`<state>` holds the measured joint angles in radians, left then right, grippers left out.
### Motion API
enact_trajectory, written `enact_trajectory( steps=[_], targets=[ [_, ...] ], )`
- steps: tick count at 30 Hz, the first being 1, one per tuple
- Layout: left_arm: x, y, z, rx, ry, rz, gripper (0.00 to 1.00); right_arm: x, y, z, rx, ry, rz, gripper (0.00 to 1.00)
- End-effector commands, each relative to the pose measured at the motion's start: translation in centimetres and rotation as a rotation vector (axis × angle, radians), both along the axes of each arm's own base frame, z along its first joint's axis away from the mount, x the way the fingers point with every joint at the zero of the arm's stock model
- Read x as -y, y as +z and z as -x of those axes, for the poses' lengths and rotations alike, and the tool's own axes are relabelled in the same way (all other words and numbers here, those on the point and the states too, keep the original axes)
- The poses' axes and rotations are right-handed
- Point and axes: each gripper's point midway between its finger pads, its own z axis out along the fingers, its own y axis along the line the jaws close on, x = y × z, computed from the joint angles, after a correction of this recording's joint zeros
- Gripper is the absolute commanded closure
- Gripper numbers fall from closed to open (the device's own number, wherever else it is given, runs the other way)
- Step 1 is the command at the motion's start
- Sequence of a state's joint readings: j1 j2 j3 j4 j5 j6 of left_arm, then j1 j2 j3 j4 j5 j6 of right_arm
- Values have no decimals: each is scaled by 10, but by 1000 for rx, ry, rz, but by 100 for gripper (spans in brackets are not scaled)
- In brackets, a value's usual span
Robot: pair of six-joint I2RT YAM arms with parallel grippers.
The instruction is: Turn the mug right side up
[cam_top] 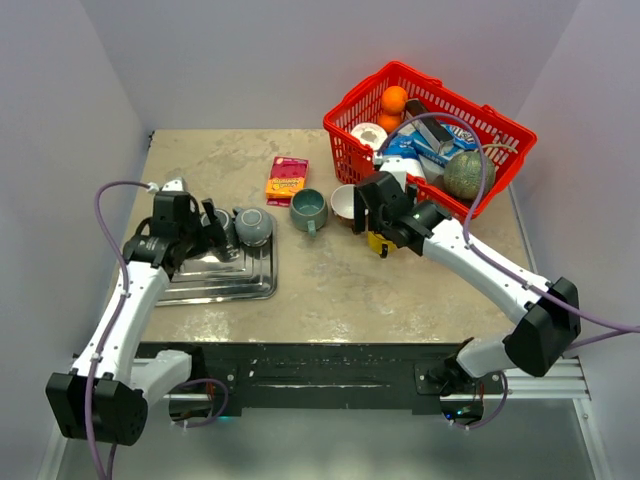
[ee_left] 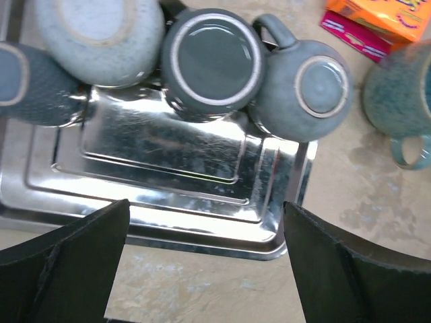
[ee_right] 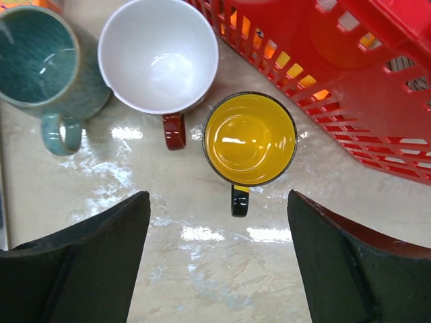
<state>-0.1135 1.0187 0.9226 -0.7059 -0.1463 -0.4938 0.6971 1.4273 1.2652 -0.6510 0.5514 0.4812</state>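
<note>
Several mugs stand upside down on the steel tray (ee_left: 168, 202): a dark one (ee_left: 212, 60) in the middle, a grey-blue one (ee_left: 303, 91) at the tray's right edge, a pale grey one (ee_left: 101, 33) and a dark blue one (ee_left: 27, 84) at the left. My left gripper (ee_left: 205, 215) hangs open above the tray's near rim (cam_top: 215, 235), holding nothing. A yellow mug (ee_right: 250, 138) with a black handle stands upright on the table. Just behind its handle, my right gripper (ee_right: 219, 202) is open and empty (cam_top: 375, 225).
A white mug (ee_right: 158, 54) and a teal mug (ee_right: 44, 64) stand upright left of the yellow one. The red basket (ee_right: 337, 81) full of goods is close on its right. A pink-orange packet (cam_top: 287, 178) lies behind the teal mug (cam_top: 308, 208).
</note>
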Motion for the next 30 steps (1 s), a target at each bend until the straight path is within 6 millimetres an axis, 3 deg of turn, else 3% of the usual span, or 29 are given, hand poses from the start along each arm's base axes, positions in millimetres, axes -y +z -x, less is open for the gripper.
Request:
enact_trajectory(
  steps=[1, 4, 10, 19, 26, 30],
  targets=[
    [-54, 27, -15, 28, 174, -64, 1, -4, 19, 2, 11, 30, -48, 15],
    [-83, 28, -22, 30, 268, -51, 1, -3, 17, 3, 4, 32, -50, 15],
    [-132, 6, -15, -31, 476, -3, 1, 0, 12, 9, -7, 44, -60, 15],
    [-174, -16, -7, -29, 730, 39, 1, 3, 5, 10, -26, 66, -68, 15],
    [-202, -36, -5, -41, 832, 59, 1, 0, 10, 4, -27, 81, -76, 15],
    [-212, -49, -3, -34, 895, 47, 7, -6, 12, 2, -34, 98, -87, 15]
  ],
)
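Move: The small blue mug, at the left end of the tray, lies about 16 cm to the left of the left hand, 5 cm ahead and some 11 cm below. Beside it the light mug is roughly 11 cm left and 10 cm ahead of that hand, with the dark grey mug straight ahead about 10 cm. From the right hand the small blue mug is some 54 cm left, level fore and aft, about 13 cm below. To the small blue mug the left arm swings left about 20 cm, passing over the empty part of the tray. It rises slightly at first and then sinks some 5 cm net, turning counter-clockwise about 45 degrees, so that it ends low beside the mug, just past its left side, fingers still wide open and not yet closed on anything. ##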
